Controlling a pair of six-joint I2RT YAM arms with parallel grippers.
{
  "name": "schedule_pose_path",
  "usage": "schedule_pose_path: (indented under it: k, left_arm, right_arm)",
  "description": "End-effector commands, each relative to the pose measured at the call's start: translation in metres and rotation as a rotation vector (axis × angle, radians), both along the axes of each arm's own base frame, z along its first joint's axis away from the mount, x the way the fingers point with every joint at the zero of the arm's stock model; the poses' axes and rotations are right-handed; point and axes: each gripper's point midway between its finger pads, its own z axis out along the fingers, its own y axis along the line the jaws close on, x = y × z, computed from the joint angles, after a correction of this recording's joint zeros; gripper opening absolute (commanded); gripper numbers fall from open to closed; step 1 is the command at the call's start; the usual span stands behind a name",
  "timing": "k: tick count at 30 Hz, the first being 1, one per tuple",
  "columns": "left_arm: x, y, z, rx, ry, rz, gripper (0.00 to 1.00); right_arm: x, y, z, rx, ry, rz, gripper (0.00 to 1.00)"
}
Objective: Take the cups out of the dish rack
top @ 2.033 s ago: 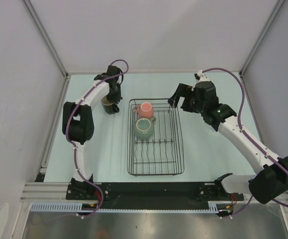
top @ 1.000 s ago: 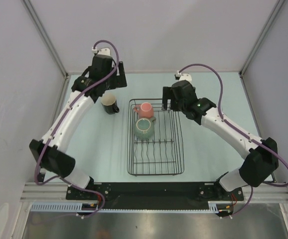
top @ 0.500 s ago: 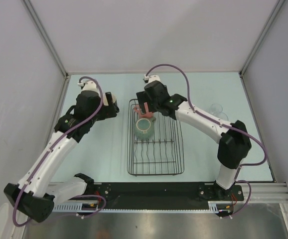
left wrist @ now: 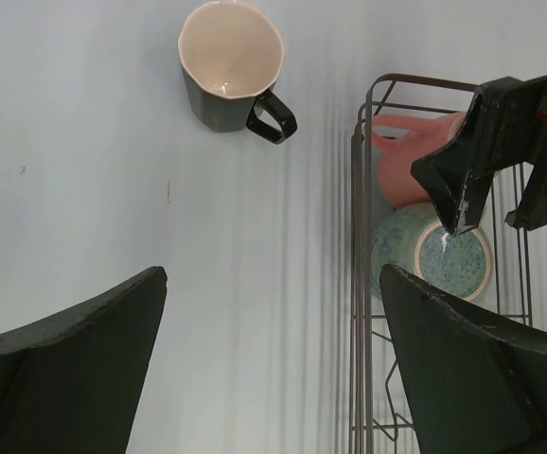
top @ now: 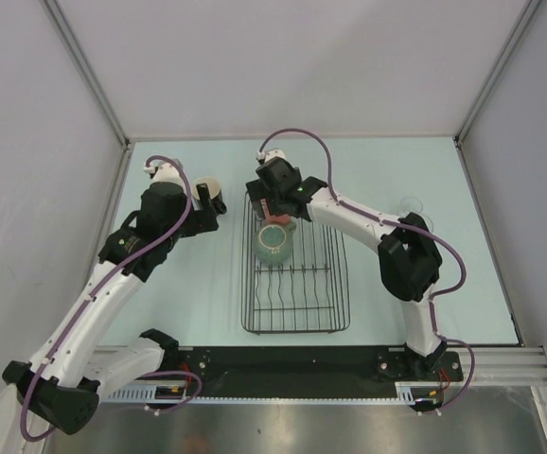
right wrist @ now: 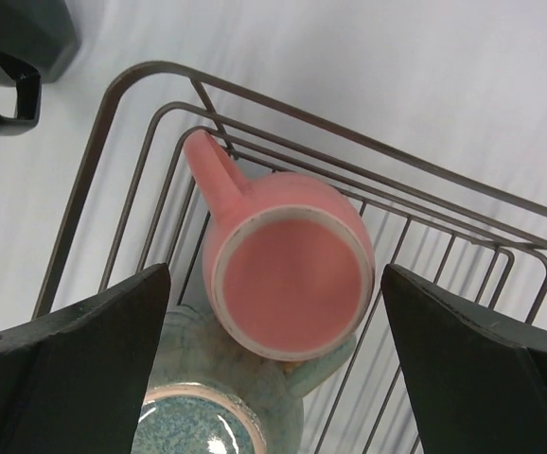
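Note:
The black wire dish rack (top: 295, 293) lies in the middle of the table. At its far end a pink mug (right wrist: 288, 274) rests bottom up against a pale-green cup (right wrist: 207, 416), also bottom up. My right gripper (right wrist: 275, 274) hangs open straight above the pink mug, one finger on either side, touching nothing. In the top view the right gripper (top: 272, 210) hides most of the mug. A black cup (left wrist: 228, 66) with a cream inside stands upright on the table left of the rack. My left gripper (left wrist: 273, 274) is open and empty, above the table between that cup and the rack.
A clear glass tumbler (top: 413, 205) stands on the table right of the rack. The rack's near half (top: 297, 303) holds only upright tines. Grey walls with metal frame rails close in the left, right and far sides.
The right arm has swung left from the table's right side to over the rack's far end. The left arm has drawn back from the black cup, which stays standing on the table.

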Motion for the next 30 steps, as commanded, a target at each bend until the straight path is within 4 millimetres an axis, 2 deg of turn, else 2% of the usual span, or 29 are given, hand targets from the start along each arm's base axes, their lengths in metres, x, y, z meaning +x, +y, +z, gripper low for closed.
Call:
schedule_pose_path:
  k: [1,14,17,18,19,23,26,27,29,30]
  left_arm:
    - [0.001,-0.001,0.003,-0.015,-0.021,0.007,1.0]
    - [0.007,-0.004,-0.011,0.0,0.011,0.006,1.0]
    - [0.009,-0.007,-0.014,-0.001,0.02,0.0,1.0]
    - [0.009,-0.007,-0.014,0.0,0.021,0.0,1.0]
    - [0.01,-0.007,-0.014,0.0,0.022,-0.002,1.0]
    - [0.009,-0.008,-0.016,0.002,0.026,-0.006,1.0]
    - [0.009,-0.008,-0.017,0.005,0.028,-0.007,1.0]
    - [0.01,-0.008,-0.017,0.005,0.027,-0.009,1.0]
    - [0.009,-0.008,-0.018,0.005,0.028,-0.011,1.0]
    - [0.009,-0.008,-0.018,0.004,0.027,-0.012,1.0]
  right_arm:
    - [0.017,0.007,0.011,0.033,-0.027,-0.011,1.0]
    - [0.023,-0.004,-0.022,0.016,0.043,-0.045,1.0]
    - [0.023,-0.002,-0.024,0.023,0.053,-0.037,0.9]
    - [0.023,-0.002,-0.025,0.025,0.057,-0.037,0.81]
    - [0.022,-0.001,-0.025,0.028,0.061,-0.035,0.78]
    - [0.018,0.0,-0.031,0.032,0.082,-0.027,0.71]
    - [0.016,-0.001,-0.033,0.037,0.086,-0.025,0.52]
    - [0.015,0.0,-0.032,0.038,0.085,-0.026,0.33]
    - [0.016,-0.002,-0.03,0.037,0.076,-0.043,0.0]
    - [0.015,-0.005,-0.03,0.029,0.08,-0.049,0.0]
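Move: The pink cup lies just beyond the right hand's open fingers: about 2 cm ahead, 1 cm to the right and some 5 cm below. The green cup sits nearer the base in the rack, about 6 cm back from that hand, 1 cm right and 6 cm lower. The grey cup already unloaded stands on the table, roughly 5 cm ahead, 14 cm left and 8 cm below. From the left hand, the pink cup is about 12 cm ahead, 15 cm right and 17 cm below. The pink cup is taken where it sits in the rack: the right hand eases forward nearly 2 cm, then sinks about 2.5 cm so its open fingers straddle the cup's body, tipping slightly down. It stops there and closes about a fifth of its opening, pinching the cup from both sides, the grip effort rising. The empty left hand sinks about 2 cm, still open. ##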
